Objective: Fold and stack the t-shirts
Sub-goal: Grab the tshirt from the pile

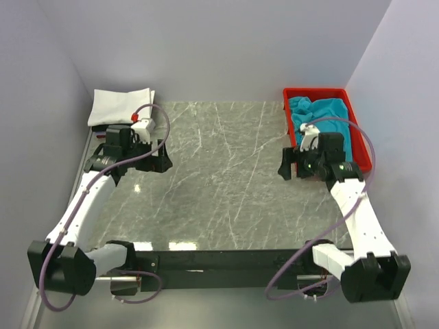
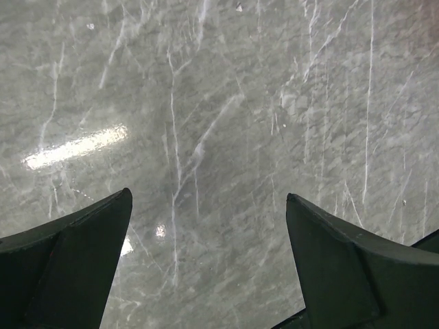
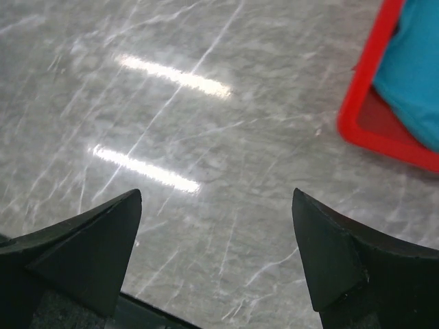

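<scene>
A folded white t-shirt (image 1: 120,105) lies at the table's far left corner, on top of a dark one and a red one whose edges barely show beneath it. A crumpled teal-blue t-shirt (image 1: 317,113) fills the red tray (image 1: 359,136) at the far right; its edge shows in the right wrist view as teal cloth (image 3: 415,75). My left gripper (image 1: 162,156) hovers open over bare marble, just in front of the white stack. My right gripper (image 1: 287,164) is open too, beside the tray's left wall. Nothing lies between the fingers (image 2: 75,260) of the left or the fingers (image 3: 343,260) of the right.
The grey marble tabletop (image 1: 219,178) spreads between both arms. Pale walls close in on the left, back and right. A black rail (image 1: 219,260) runs along the near edge, where the arm bases sit. The tray's red corner (image 3: 363,113) sits close to my right gripper.
</scene>
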Robot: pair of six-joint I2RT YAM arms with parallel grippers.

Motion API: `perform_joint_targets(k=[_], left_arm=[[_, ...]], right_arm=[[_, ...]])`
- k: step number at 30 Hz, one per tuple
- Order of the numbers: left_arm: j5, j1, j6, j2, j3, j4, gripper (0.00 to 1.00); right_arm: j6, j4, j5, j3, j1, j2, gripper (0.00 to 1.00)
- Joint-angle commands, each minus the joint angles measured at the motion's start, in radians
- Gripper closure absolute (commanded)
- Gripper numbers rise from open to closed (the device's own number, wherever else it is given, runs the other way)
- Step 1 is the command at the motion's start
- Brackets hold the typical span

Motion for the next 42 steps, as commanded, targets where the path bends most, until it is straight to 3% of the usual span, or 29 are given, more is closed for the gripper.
perform_joint_targets(k=[1,5,16,25,29,35,37,38,40,41,42], left_arm=[[0.031,-0.002,0.001,0.044,0.078,0.01,0.01],[0.037,0.0,0.016,0.086,0.147,0.039,0.01],[0.011,0.032,0.065,0.338,0.339,-0.01,0.01],[0.086,0.138,0.068,0.559,0.486,-0.091,0.01],[0.151,0.216,0.056,0.657,0.534,-0.128,0.01],[0.186,0.271,0.048,0.731,0.601,-0.164,0.01],[0.189,0.282,0.044,0.734,0.604,-0.164,0.01],[0.192,0.285,0.044,0.738,0.612,-0.171,0.0],[0.195,0.291,0.059,0.74,0.626,-0.184,0.01],[0.192,0.294,0.064,0.735,0.632,-0.187,0.0],[0.194,0.294,0.068,0.731,0.632,-0.187,0.01]], right_arm=[[0.028,0.068,0.092,0.124,-0.027,0.089,0.04],[0.025,0.091,0.136,0.265,-0.039,0.256,0.04],[0.184,0.182,0.237,0.69,-0.23,0.783,0.04],[0.12,0.153,0.242,1.119,-0.239,1.233,0.04],[0.122,0.128,0.195,1.337,-0.221,1.373,0.04],[0.141,0.053,0.161,1.49,-0.199,1.502,0.08],[0.154,0.05,0.165,1.474,-0.201,1.499,0.1],[0.163,0.044,0.167,1.439,-0.202,1.493,0.13],[0.158,0.019,0.152,1.411,-0.204,1.485,0.36],[0.151,-0.016,0.141,1.397,-0.204,1.484,0.55],[0.149,-0.034,0.117,1.393,-0.205,1.482,0.9]])
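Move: The turquoise t-shirt heaped in the red bin has its middle about 24 cm ahead of the open right hand, 17 cm to its right and 11 cm below. The bin's middle is roughly 22 cm ahead of that hand, 20 cm to its right and 13 cm lower. From the left hand the t-shirt lies some 59 cm to the right and 21 cm ahead, about 13 cm lower. Right hand reaches 35 cm forward, 13 right, then down, pinching the t-shirt; open left advances 14 cm. ##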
